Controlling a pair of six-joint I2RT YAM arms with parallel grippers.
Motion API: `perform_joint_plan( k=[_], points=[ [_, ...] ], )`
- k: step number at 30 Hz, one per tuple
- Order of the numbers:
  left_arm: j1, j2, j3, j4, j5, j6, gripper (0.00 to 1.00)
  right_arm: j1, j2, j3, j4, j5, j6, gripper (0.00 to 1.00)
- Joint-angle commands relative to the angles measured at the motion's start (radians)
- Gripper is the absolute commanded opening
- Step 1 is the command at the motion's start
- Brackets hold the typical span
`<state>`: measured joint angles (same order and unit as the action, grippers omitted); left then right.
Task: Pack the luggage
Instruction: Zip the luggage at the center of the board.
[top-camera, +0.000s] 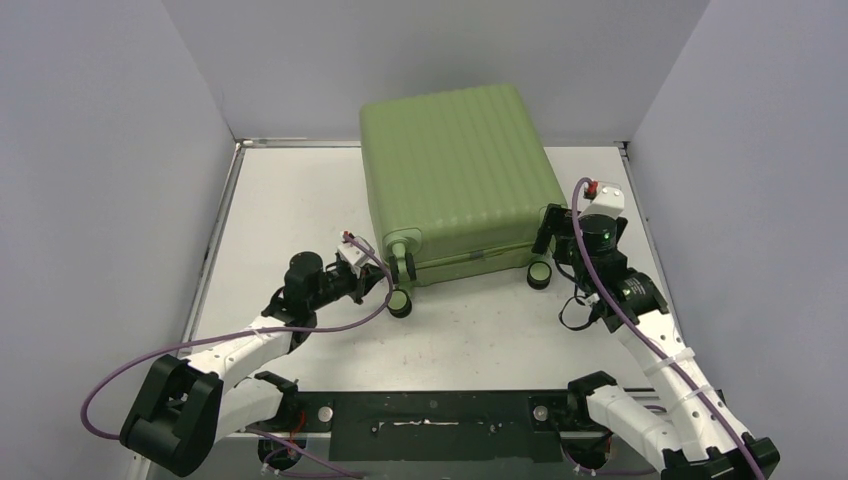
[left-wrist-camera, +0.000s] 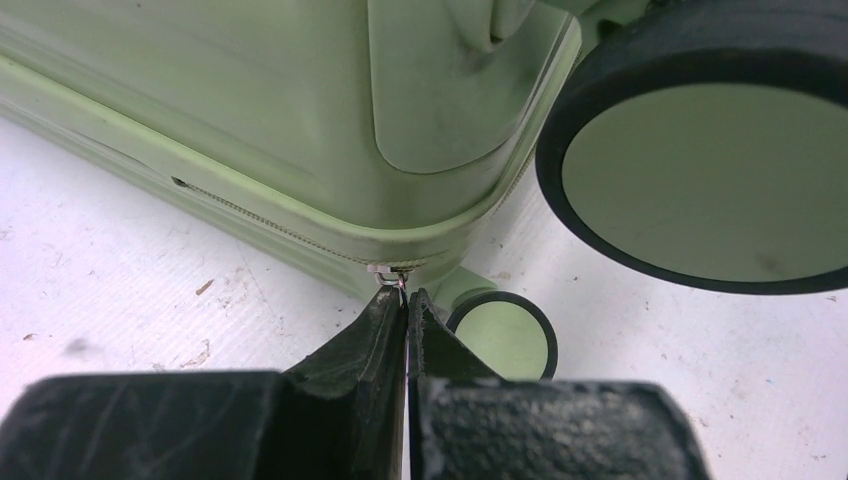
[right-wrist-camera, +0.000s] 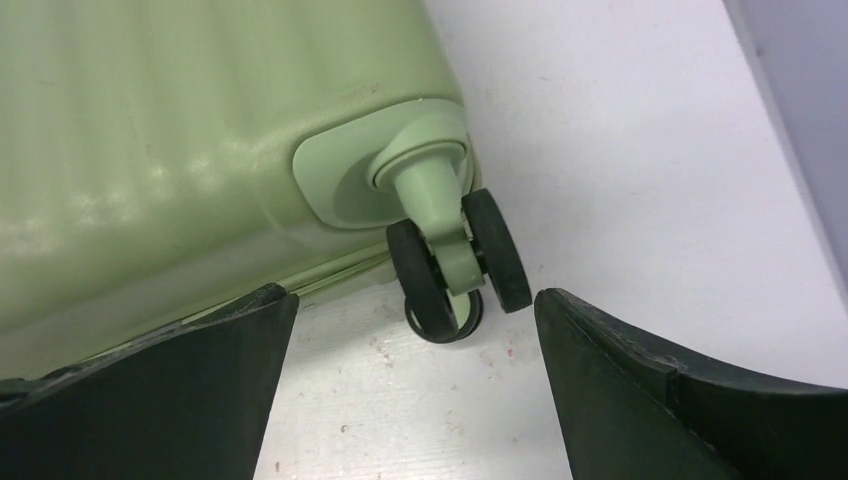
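The luggage (top-camera: 455, 170) is a light-green ribbed hard-shell suitcase, lying flat and closed at the middle-back of the table. Its black wheels (top-camera: 400, 302) face the arms. My left gripper (top-camera: 378, 280) is at the near left corner, by the zip seam. In the left wrist view this gripper (left-wrist-camera: 408, 297) is shut on the small metal zipper pull (left-wrist-camera: 398, 277), with a big wheel (left-wrist-camera: 700, 170) at its right. My right gripper (top-camera: 552, 240) stands open at the near right corner. In the right wrist view this gripper (right-wrist-camera: 412, 292) has the end of the double wheel (right-wrist-camera: 455, 260) in view between its fingertips.
Grey walls enclose the white table (top-camera: 300, 200) on the left, back and right. The right wall (right-wrist-camera: 800, 90) is close to the right arm. A black mounting bar (top-camera: 430, 415) runs along the near edge between the arm bases.
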<state>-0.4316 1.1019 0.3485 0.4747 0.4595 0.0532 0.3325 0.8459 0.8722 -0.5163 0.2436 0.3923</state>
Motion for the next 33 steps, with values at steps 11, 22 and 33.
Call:
perform_joint_plan(
  k=[11, 22, 33],
  points=[
    [-0.030, -0.027, 0.001, -0.003, 0.083, -0.015, 0.00, -0.058, 0.162, 0.075, 0.049, 0.042, -0.146, 0.90],
    [-0.037, -0.042, -0.001, -0.015, 0.087, -0.011, 0.00, -0.060, 0.307, 0.118, 0.093, -0.022, -0.201, 0.65],
    [-0.157, -0.043, 0.025, -0.118, 0.030, 0.027, 0.00, -0.058, 0.266, 0.096, 0.075, -0.087, -0.152, 0.00]
  ],
)
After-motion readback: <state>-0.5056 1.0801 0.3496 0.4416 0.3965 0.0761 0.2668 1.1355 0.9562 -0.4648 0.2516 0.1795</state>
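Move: The right hand, open, has the luggage's upper right wheel pair about 5 cm ahead, 1 cm right and 5 cm below; the lower right wheel is some 4 cm ahead and 19 cm below. The left hand's shut fingers hold the zipper pull, 1 cm ahead and 1 cm right; the near left corner is level fore-and-aft, 2 cm right and 1 cm higher. The upper left wheel lies 2 cm back, 3 cm right and 5 cm up, the lower left wheel 1 cm back, 3 cm right and 9 cm down. The right hand reaches about 5 cm forward and as much down, drifting slightly right and rolling some 15 degrees left side down, until its fingers straddle the upper right wheel pair; they close to a little over half open and take hold of its two sides, the squeeze still growing while the hand comes back up a centimetre. The left hand keeps its pinch on the zipper pull and holds nearly still, then at the very end draws it back and to the right by roughly 1 cm each way, along the seam at the near left corner. ##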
